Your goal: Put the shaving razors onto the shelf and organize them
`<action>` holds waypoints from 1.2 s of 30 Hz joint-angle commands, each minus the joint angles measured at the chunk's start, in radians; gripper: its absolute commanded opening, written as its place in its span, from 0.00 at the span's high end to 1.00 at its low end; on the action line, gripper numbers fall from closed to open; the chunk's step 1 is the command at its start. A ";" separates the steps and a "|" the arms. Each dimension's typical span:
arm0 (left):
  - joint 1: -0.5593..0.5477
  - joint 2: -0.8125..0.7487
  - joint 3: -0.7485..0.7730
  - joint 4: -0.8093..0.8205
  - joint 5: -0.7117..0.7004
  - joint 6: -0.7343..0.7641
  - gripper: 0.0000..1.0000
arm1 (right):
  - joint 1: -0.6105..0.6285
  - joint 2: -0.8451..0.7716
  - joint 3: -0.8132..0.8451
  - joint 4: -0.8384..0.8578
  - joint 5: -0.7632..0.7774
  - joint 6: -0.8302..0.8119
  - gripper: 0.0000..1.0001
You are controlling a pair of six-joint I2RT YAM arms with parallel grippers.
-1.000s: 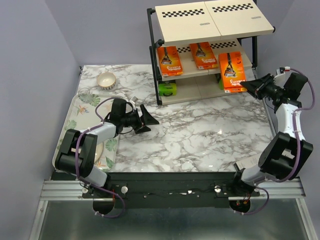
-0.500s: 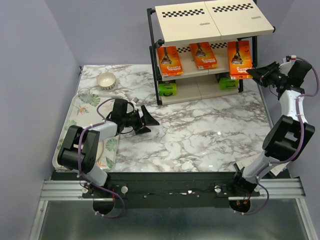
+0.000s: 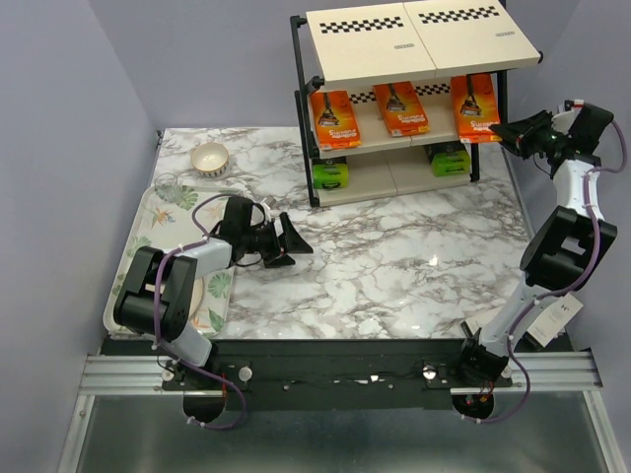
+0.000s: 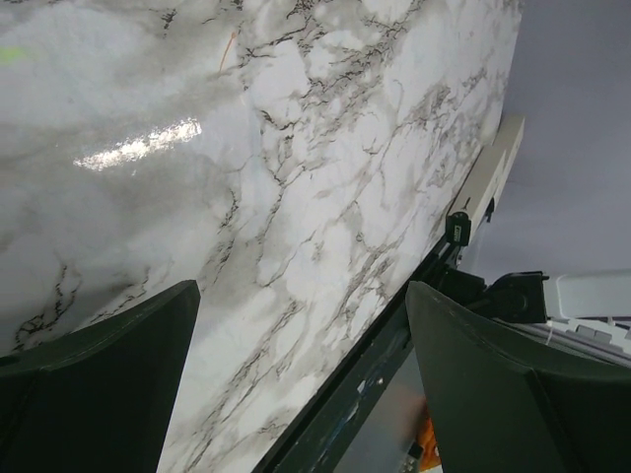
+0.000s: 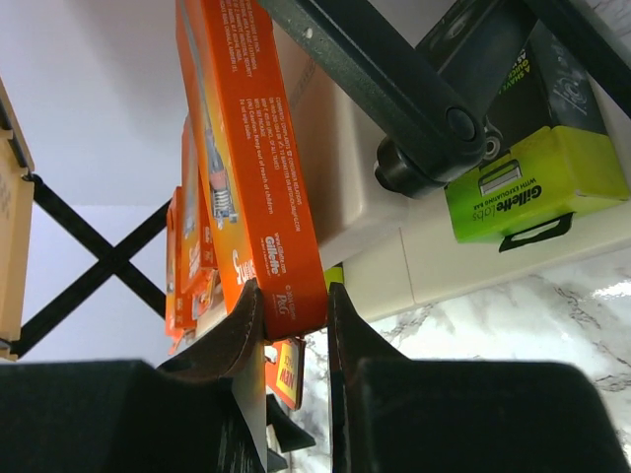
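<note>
The shelf (image 3: 394, 44) stands at the back of the marble table. Two orange shaving razor packs (image 3: 335, 118) (image 3: 404, 108) lie on its middle board. A third orange pack (image 3: 473, 99) is at the right end of that board, and my right gripper (image 3: 505, 133) is shut on its near edge. In the right wrist view that orange pack (image 5: 246, 158) is clamped between my fingers (image 5: 294, 320). Two black packs with lime-green ends (image 3: 330, 175) (image 3: 449, 160) rest on the bottom board. My left gripper (image 3: 294, 244) hangs open and empty over the table.
A floral tray (image 3: 158, 212) lies at the left edge under the left arm. A small bowl (image 3: 209, 158) sits behind it. The shelf's black tube frame (image 5: 394, 89) passes close above my right fingers. A green-ended pack (image 5: 532, 187) lies just beyond it.
My right gripper has pushed the orange pack back, from in front of the shelf's right end onto the middle board. The left arm has hardly moved.
</note>
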 commanded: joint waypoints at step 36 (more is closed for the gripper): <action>-0.019 -0.012 0.012 -0.038 -0.043 0.072 0.05 | 0.031 0.020 0.114 -0.054 -0.003 0.022 0.13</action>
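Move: The right hand already pinches the near right corner of the last orange razor box on the middle shelf; the box's middle lies about 7 cm ahead and 5 cm left, nearly level. The next orange box stands about 22 cm left and 6 cm ahead; the green box on the lower shelf is roughly 10 cm left, 4 cm ahead and 14 cm below. From the left hand the held box lies some 30 cm ahead, 40 cm right and 18 cm above. Keeping its pinch on the box's near right corner, the right hand shifts it about 2.5 cm left along the middle shelf, towards the next orange box, turning only a few degrees counter-clockwise. Then the fingers open wide and let go, while the hand rises about 2 cm, with a slight drift forward and right. ##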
